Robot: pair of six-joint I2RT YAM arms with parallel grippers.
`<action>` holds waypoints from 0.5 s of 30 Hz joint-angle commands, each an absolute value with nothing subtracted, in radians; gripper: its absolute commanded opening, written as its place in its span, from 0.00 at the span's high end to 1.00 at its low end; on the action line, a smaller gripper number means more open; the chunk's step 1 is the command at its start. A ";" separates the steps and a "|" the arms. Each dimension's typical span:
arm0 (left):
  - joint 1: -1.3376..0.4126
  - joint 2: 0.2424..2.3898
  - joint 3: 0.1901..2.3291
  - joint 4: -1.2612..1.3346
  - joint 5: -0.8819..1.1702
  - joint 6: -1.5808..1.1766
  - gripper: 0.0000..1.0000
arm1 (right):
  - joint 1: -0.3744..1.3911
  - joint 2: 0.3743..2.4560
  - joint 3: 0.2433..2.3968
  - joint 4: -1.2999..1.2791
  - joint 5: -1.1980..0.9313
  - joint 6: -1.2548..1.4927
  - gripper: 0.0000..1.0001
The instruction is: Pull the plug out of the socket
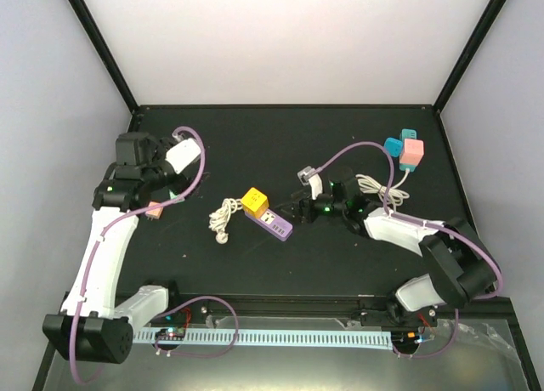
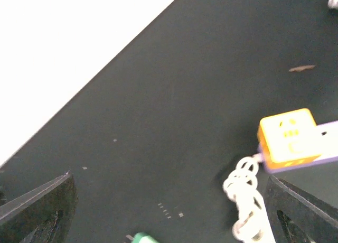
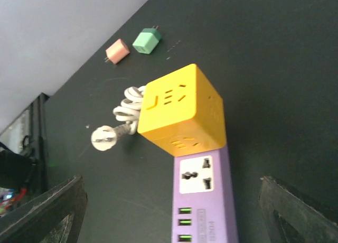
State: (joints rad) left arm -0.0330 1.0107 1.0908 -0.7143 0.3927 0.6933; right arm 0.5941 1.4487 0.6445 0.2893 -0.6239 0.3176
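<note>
A purple socket strip lies mid-table with a yellow cube plug seated on its left end. The strip's white cord is coiled beside it. My right gripper stands open just right of the strip. In the right wrist view the strip runs between my gripper's wide-apart fingers, with the cube beyond them, untouched. My left gripper is open at the far left with nothing between its fingers, above a small pink plug. A green plug lies below my left gripper.
Teal and pink cube adapters with a white cord sit at the back right. The pink plug and the green plug lie loose side by side near the left wall. A perforated rail runs along the near edge.
</note>
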 commanded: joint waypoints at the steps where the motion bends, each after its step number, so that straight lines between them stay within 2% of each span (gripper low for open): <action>1: -0.037 1.074 1.136 -0.760 0.522 0.512 0.01 | 0.600 1.410 0.651 0.245 -0.506 0.179 0.08; 8: -0.158 1.194 1.118 -0.758 0.424 0.410 0.01 | 0.706 1.399 0.652 0.187 -0.356 0.056 0.08; 15: -0.327 1.270 1.056 -0.700 0.333 0.327 0.01 | 0.871 1.512 0.680 0.186 -0.115 0.003 0.04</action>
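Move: The yellow plug still sits on the left end of the purple socket strip. It lies about 13 cm right, 1 cm ahead and 21 cm below the left hand, and some 8 cm left, 4 cm ahead and 7 cm below the right hand. The strip's middle is roughly 4 cm left, 1 cm back and 11 cm below the right hand. A white cord bundle lies about 5 cm right of the left hand, 1 cm back and 25 cm down. Towards the yellow plug the left hand sinks about 8 cm and swings as far to the right, its open fingers tipping down some 20 degrees. Towards the socket strip's bare part the right hand, after a brief hover, drops back, left and down by about 3 cm each, its wrist rolling and its wide-open fingers tipping steeper. Neither hand closes. ##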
